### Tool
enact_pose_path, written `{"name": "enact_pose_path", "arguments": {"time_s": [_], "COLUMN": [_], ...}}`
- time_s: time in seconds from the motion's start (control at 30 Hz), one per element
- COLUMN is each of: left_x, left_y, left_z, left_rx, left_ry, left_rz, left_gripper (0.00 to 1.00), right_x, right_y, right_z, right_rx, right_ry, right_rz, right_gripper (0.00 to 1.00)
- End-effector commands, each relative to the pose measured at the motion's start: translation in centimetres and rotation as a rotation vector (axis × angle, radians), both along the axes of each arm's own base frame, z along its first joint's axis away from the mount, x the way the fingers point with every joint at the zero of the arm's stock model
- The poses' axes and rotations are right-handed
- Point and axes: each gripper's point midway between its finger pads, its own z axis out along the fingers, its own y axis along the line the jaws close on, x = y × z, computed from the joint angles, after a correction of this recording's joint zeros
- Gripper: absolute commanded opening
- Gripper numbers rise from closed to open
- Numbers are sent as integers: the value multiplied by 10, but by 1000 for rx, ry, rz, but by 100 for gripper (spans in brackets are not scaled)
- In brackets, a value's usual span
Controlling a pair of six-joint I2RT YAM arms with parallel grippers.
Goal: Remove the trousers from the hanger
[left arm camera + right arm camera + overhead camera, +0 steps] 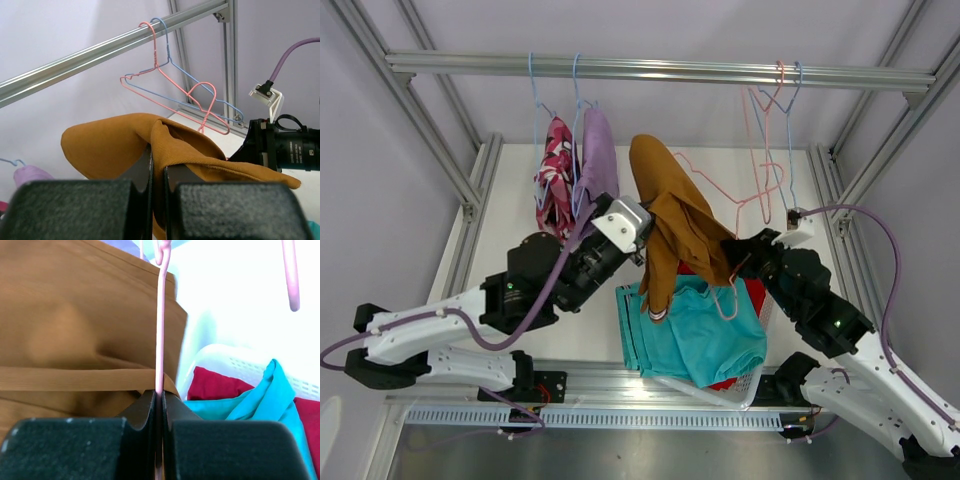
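The rust-brown trousers hang in mid-air over the middle of the table, draped on a pink wire hanger that is off the rail. My left gripper is shut on a fold of the rust-brown trousers, with cloth pinched between its fingers. My right gripper is shut on the pink hanger's wire, which runs up from between its fingers beside the brown cloth. Lilac trousers and camouflage trousers hang on blue hangers at the rail's left.
A white basket at the near centre holds teal trousers and red trousers. Bare pink and blue hangers hang at the right of the metal rail. Frame posts stand on both sides.
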Motion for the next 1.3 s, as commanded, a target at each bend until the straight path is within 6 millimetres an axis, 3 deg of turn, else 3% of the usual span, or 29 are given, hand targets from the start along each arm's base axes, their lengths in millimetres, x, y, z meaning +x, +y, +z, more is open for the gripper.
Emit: {"name": "enact_pose_path", "arguments": {"time_s": [0.0, 0.17, 0.4, 0.87, 1.13, 1.27], "left_x": [-17, -24, -26, -28, -27, -24], "left_y": [60, 71, 113, 163, 194, 202], "left_z": [90, 77, 82, 94, 105, 106], "left_rx": [-300, -298, -364, -413, -448, -440], "left_ry": [-53, -24, -7, 7, -17, -20], "left_rz": [-19, -36, 8, 43, 88, 121], "left_gripper": [1, 1, 1, 1, 1, 1], "right_x": [7, 6, 2, -2, 4, 4], "right_y": [-7, -16, -25, -32, -40, -41], "right_z": [0, 9, 6, -34, -73, -81], "right_rx": [-13, -43, -59, -109, -165, -167], "right_ry": [-11, -23, -10, 45, 88, 91], "right_rz": [-52, -70, -70, -76, -106, -90], "right_gripper": [0, 0, 0, 0, 0, 0]}}
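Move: The brown trousers, still pinched by the left hand, drape over the pink hanger in the right fingers. The hanger's middle is about 9 cm right, 6 ahead and 17 below the left hand. The hanging purple trousers are roughly 15 cm ahead of that hand, 7 left and 10 below; the teal trousers 8 right, 5 back and some 42 below. From the right hand, the brown trousers' middle lies straight left about 8 cm and 8 higher. The brown trousers are drawn left off the pink hanger: the left hand keeps its shut pinch and pulls about 11 cm left, away from the right hand, slowing midway and jumping on at the end. The right hand keeps hold of the hanger's side wire against the pull, lifts some 2 cm, sinks back, then jerks down to about 6 cm below its start and slightly right. ##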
